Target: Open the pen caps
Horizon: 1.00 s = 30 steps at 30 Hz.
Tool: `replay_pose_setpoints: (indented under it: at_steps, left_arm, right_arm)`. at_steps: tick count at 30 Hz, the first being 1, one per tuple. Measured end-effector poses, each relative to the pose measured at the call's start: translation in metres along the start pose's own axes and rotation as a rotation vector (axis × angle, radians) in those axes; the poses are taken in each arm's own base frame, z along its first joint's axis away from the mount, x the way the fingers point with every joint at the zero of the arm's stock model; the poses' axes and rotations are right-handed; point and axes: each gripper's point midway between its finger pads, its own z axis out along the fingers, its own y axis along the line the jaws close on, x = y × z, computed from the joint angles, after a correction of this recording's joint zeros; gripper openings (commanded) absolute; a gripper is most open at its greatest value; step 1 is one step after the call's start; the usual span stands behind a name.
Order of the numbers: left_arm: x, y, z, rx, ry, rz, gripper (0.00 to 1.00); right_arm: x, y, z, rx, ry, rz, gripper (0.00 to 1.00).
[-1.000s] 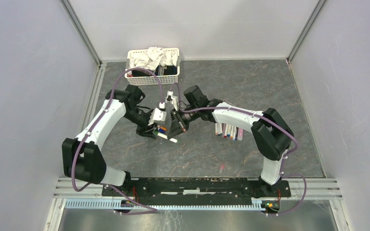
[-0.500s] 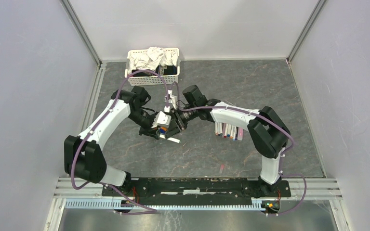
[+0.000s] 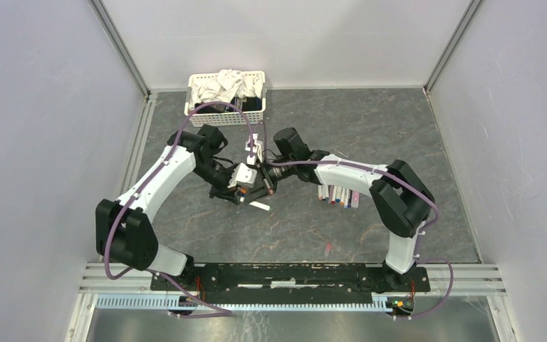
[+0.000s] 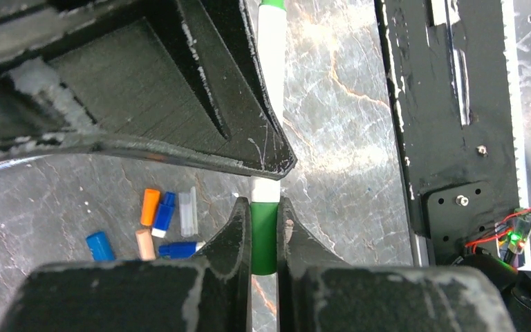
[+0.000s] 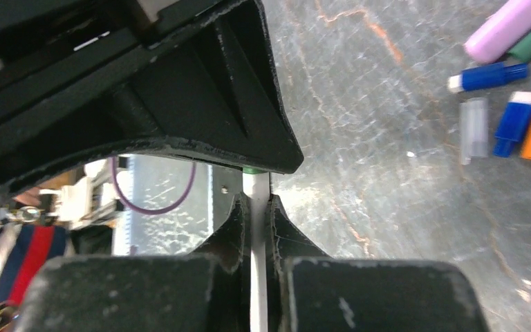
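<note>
My left gripper [image 4: 264, 207] is shut on the green cap [image 4: 264, 235] of a pen. Its white barrel [image 4: 271, 69] runs away from the cap into my right gripper [image 5: 256, 204], which is shut on that barrel [image 5: 257, 228]. In the top view the two grippers, left [image 3: 246, 192] and right [image 3: 265, 185], meet nose to nose above the table's middle, and the pen's white end [image 3: 260, 206] sticks out below them. Loose caps lie on the table under them: orange [image 4: 150, 206], blue [image 4: 164, 211], clear [image 4: 189, 211] and lilac [image 5: 505, 19]. Several more pens [image 3: 338, 194] lie in a row to the right.
A white basket [image 3: 226, 117] with cloths stands at the back left of centre. A small pink piece [image 3: 327, 248] lies near the front edge. The black base rail [image 3: 292, 274] runs along the near side. Grey walls close in the left, right and back.
Both grippers have shifted slightly right together with the pen held between them, and the left wrist has swung in closer. The left gripper has closed; the right grip stays the same.
</note>
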Motion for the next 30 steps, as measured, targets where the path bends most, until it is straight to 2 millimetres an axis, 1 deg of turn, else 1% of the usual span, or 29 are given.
replay_pose_setpoints:
  at_steps: [4,5,6,7,8,9,11,12,13,15,17,21,22,24,25,26,28,30]
  left_arm:
    - [-0.004,0.012,-0.001,-0.01,-0.005,0.01,0.02]
    - [0.003,0.017,-0.005,-0.024,0.026,0.002,0.02]
    - [0.014,0.026,-0.014,-0.057,0.062,-0.02,0.02]
    - [0.026,0.035,-0.023,-0.087,0.092,-0.047,0.02]
    - [0.034,0.042,-0.028,-0.108,0.111,-0.066,0.02]
    - [0.044,0.049,-0.035,-0.132,0.133,-0.088,0.02]
    - [0.058,0.058,-0.043,-0.166,0.159,-0.11,0.02]
    - [0.061,0.061,-0.044,-0.176,0.169,-0.115,0.02]
    - [0.062,0.063,-0.044,-0.185,0.168,-0.116,0.02]
    - [0.061,0.069,-0.04,-0.205,0.152,-0.121,0.02]
    - [0.062,0.07,-0.032,-0.213,0.13,-0.142,0.02]
    - [0.068,0.069,-0.003,-0.213,0.116,-0.206,0.02]
    - [0.07,0.07,0.004,-0.214,0.114,-0.219,0.02]
    - [0.073,0.071,0.015,-0.215,0.112,-0.243,0.03]
    - [0.075,0.073,0.021,-0.217,0.113,-0.254,0.04]
    - [0.078,0.076,0.025,-0.221,0.113,-0.269,0.06]
    - [0.083,0.081,0.03,-0.233,0.114,-0.296,0.11]
    - [0.087,0.087,0.032,-0.249,0.12,-0.313,0.19]
  right_arm:
    - [-0.003,-0.005,-0.014,0.071,-0.035,-0.092,0.0]
    - [0.006,-0.006,-0.021,0.091,-0.017,-0.078,0.0]
    - [0.021,-0.011,-0.03,0.112,0.007,-0.049,0.0]
    - [0.036,-0.017,-0.039,0.137,0.033,-0.008,0.0]
    - [0.046,-0.023,-0.044,0.157,0.049,0.019,0.0]
    - [0.062,-0.032,-0.051,0.187,0.078,0.065,0.0]
    - [0.081,-0.044,-0.061,0.235,0.11,0.128,0.0]
    - [0.088,-0.05,-0.067,0.26,0.12,0.155,0.0]
    - [0.091,-0.054,-0.072,0.281,0.122,0.169,0.0]
    - [0.09,-0.066,-0.086,0.357,0.108,0.19,0.0]
    - [0.083,-0.08,-0.102,0.458,0.074,0.194,0.0]
    - [0.061,-0.117,-0.155,0.755,-0.041,0.216,0.0]
    - [0.058,-0.125,-0.17,0.833,-0.072,0.228,0.0]
    - [0.055,-0.137,-0.189,0.946,-0.109,0.247,0.0]
    - [0.053,-0.141,-0.201,1.005,-0.136,0.254,0.0]
    - [0.053,-0.145,-0.209,1.054,-0.152,0.261,0.0]
    - [0.056,-0.151,-0.221,1.133,-0.173,0.275,0.0]
    - [0.061,-0.157,-0.229,1.195,-0.184,0.29,0.0]
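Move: About 7 cm ahead of the left hand, which holds the green cap, and 2 cm to its left lies the cap pile, some 12 cm below; a lone blue pen lies roughly 15 cm ahead and 7 cm to the right of that hand. From the right hand, gripping the pen's white barrel, the row of open pens is centred about 11 cm ahead, 28 cm right and 12 cm down. A small pink cap lies 10 cm back and 26 cm right of that hand. Pulling apart, the two hands draw the green cap off the pen. The left keeps the cap pinched, going about 8 cm forward and 6 cm left, then down 7 cm over the cap pile. The right carries the barrel away rightwards, first sinking 7 cm, then sweeping forward and right to the row, some 24 cm right in all; its fingers stay shut and swing clockwise from pointing left to forward and down. ##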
